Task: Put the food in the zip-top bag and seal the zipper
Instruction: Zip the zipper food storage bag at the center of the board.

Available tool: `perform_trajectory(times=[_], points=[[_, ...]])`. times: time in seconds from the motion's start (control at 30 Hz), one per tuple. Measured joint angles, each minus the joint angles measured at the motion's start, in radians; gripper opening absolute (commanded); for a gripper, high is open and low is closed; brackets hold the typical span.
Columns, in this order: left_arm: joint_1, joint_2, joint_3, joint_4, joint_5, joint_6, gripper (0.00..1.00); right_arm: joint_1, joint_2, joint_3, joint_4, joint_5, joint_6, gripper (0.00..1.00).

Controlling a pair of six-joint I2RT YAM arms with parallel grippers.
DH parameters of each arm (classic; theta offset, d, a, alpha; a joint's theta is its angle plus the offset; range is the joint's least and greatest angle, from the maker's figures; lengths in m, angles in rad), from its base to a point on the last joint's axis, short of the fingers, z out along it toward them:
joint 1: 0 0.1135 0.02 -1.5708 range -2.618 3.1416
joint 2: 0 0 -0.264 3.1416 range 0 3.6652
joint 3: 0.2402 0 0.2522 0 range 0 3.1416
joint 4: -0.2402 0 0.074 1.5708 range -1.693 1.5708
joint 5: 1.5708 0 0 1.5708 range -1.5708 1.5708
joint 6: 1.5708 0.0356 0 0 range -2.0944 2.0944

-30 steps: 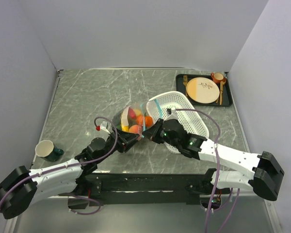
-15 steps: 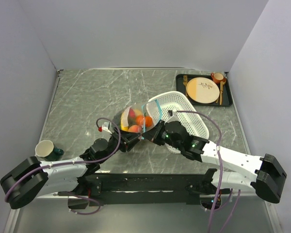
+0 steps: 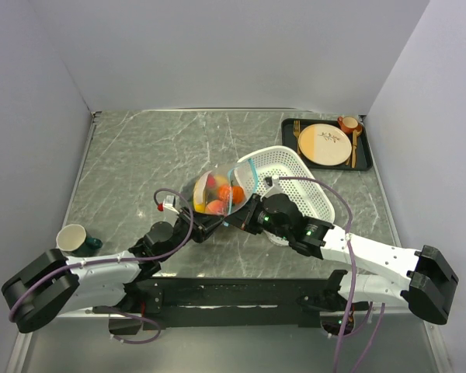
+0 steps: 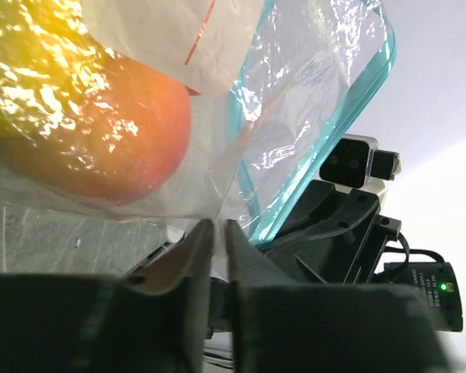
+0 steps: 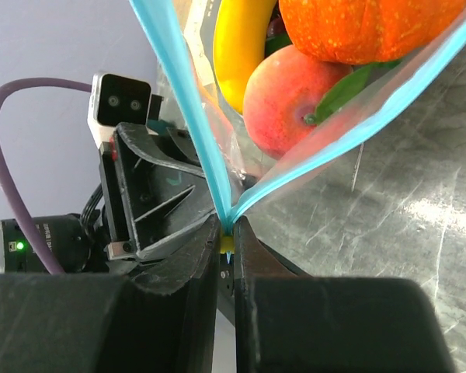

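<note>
The zip-top bag [image 3: 217,193] stands on the table between my two grippers with the food inside. The right wrist view shows a yellow banana [image 5: 241,47], a peach [image 5: 291,105] and an orange pumpkin [image 5: 357,23] through the open mouth. My right gripper [image 5: 227,225] [image 3: 247,216] is shut on the end of the teal zipper [image 5: 175,85], whose two strips spread apart above it. My left gripper [image 4: 219,225] [image 3: 210,224] has its jaws pressed onto the bag's clear film beside the zipper [image 4: 349,132], just below the peach [image 4: 101,132].
A white perforated basket [image 3: 299,186] lies tilted right behind the bag. A black tray [image 3: 326,163] with a beige plate [image 3: 324,144] sits at the far right. A cup [image 3: 72,237] stands near the left edge.
My left gripper has closed its jaws onto the bag's film and edged forward. The bag has shifted slightly. The right gripper keeps its hold on the zipper end.
</note>
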Motion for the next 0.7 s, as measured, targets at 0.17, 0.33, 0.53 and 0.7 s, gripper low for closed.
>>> perform_trajectory(times=[0.17, 0.33, 0.53, 0.7], points=[[0.0, -0.013, 0.0, -0.009, -0.007, -0.002, 0.01, 0.0, 0.006, 0.0, 0.0, -0.002, -0.002, 0.0], [0.0, -0.058, -0.008, -0.048, -0.018, -0.002, 0.01, 0.002, 0.013, 0.006, -0.009, 0.006, -0.005, 0.0], [0.0, -0.117, -0.031, -0.072, -0.019, 0.001, 0.01, 0.006, 0.024, 0.04, -0.068, 0.035, -0.029, 0.0], [0.0, -0.135, -0.04, -0.079, -0.018, 0.002, 0.01, 0.004, 0.044, 0.061, -0.083, 0.035, -0.046, 0.01]])
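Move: The food bag's near edge, beside the zipper end, is right at the left hand's fingertips, between its nearly closed fingers. From that hand the peach in the bag lies about 4 cm ahead, 2 cm left and 2 cm lower; the pumpkin some 8 cm ahead, 3 cm right and 2 cm lower. The right hand, already gripping the zipper's near end, has that edge about 3 cm to its left, level with it. The left fingers shut on the bag's near edge and draw it about 1.5 cm left and slightly back. ##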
